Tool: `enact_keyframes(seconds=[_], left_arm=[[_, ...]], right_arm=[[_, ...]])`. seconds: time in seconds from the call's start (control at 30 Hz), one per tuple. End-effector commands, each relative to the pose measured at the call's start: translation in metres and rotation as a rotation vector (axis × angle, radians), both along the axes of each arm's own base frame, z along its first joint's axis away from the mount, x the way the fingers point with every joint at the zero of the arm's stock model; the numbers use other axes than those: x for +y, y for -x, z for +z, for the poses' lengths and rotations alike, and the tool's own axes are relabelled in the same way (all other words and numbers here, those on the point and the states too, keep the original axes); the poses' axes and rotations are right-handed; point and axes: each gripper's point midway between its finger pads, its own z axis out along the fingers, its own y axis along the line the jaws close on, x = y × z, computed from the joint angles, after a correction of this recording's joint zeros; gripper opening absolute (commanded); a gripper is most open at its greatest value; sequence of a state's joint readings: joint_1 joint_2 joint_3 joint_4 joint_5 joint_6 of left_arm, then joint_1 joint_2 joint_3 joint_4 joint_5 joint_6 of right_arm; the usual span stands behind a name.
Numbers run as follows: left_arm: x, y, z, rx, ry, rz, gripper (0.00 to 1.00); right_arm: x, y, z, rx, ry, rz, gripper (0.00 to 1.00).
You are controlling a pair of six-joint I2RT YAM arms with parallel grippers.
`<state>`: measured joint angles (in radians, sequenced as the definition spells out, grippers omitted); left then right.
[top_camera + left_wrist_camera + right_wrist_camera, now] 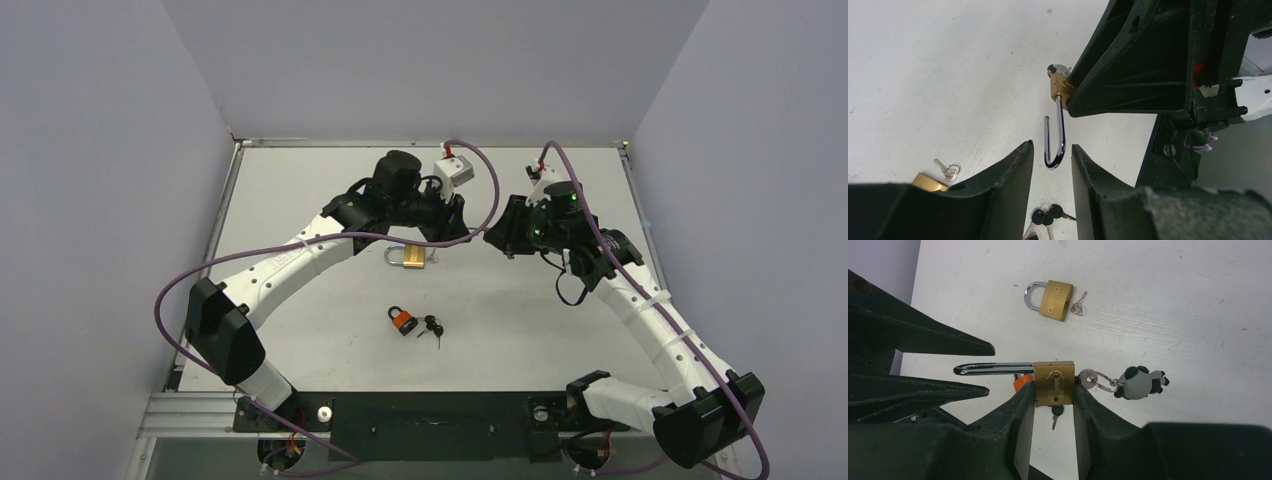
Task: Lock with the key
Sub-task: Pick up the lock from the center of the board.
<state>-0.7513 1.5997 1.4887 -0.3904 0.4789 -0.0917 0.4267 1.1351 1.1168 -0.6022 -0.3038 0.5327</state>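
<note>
My right gripper [1054,390] is shut on the brass body of a padlock [1054,382] held in the air. A key [1087,378] with a panda charm [1140,382] sticks out of the body's right end. The chrome shackle [993,369] is swung open, with its short leg free of the body. In the left wrist view that shackle [1060,135] hangs between the fingers of my left gripper [1052,147], which is open with a small gap on each side. From above, the left gripper [455,215] and the right gripper [497,235] face each other closely.
A second brass padlock [412,257] with a small silver key [1078,307] lies on the white table [300,190] below the grippers. An orange padlock [403,320] and black-headed keys [432,327] lie nearer the front. Grey walls surround the table.
</note>
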Motion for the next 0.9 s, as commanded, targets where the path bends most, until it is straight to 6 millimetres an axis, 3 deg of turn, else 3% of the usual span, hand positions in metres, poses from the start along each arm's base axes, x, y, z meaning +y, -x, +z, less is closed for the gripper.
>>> enact_keyframes(seconds=[0.0,0.2,0.33,0.87], left_arm=[[-0.008,-0.005,0.030,-0.065,0.060,-0.008,0.30],[-0.011,-0.004,0.031,-0.061,0.065,-0.008,0.18],[-0.014,-0.005,0.029,-0.052,0.059,-0.001,0.00],[-0.018,0.001,0.060,-0.038,0.103,0.057,0.00]], right_arm=[[0.005,-0.005,0.027,-0.072,-0.037,0.001,0.00],[0.003,-0.004,0.023,-0.068,-0.031,-0.005,0.00],[0.003,-0.003,0.021,-0.065,-0.028,-0.006,0.00],[0.001,-0.005,0.029,-0.142,-0.026,-0.021,0.00]])
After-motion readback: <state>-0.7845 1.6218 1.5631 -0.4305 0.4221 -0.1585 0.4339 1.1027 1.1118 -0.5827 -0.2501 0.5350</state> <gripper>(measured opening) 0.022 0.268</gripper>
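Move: The held lock's long shackle already lies between the left hand's open fingertips, its middle about 2 cm to the right and level with them. The lock body, in the right hand's fingers, is some 6 cm right and 1 cm back; from the right hand the shackle is about 4 cm left. From the left hand, on the board roughly 21 cm below, the big brass padlock lies 11 cm left and 2 cm ahead, the orange padlock 12 cm left and 13 cm back. The left fingers shut on the bent end of the shackle and pinch it between the pads, while that hand eases about 1 cm right, towards the lock body. Once they are closed, both hands begin to rise together, roughly 1 cm, the right one keeping its grip on the body with the key still in it. ##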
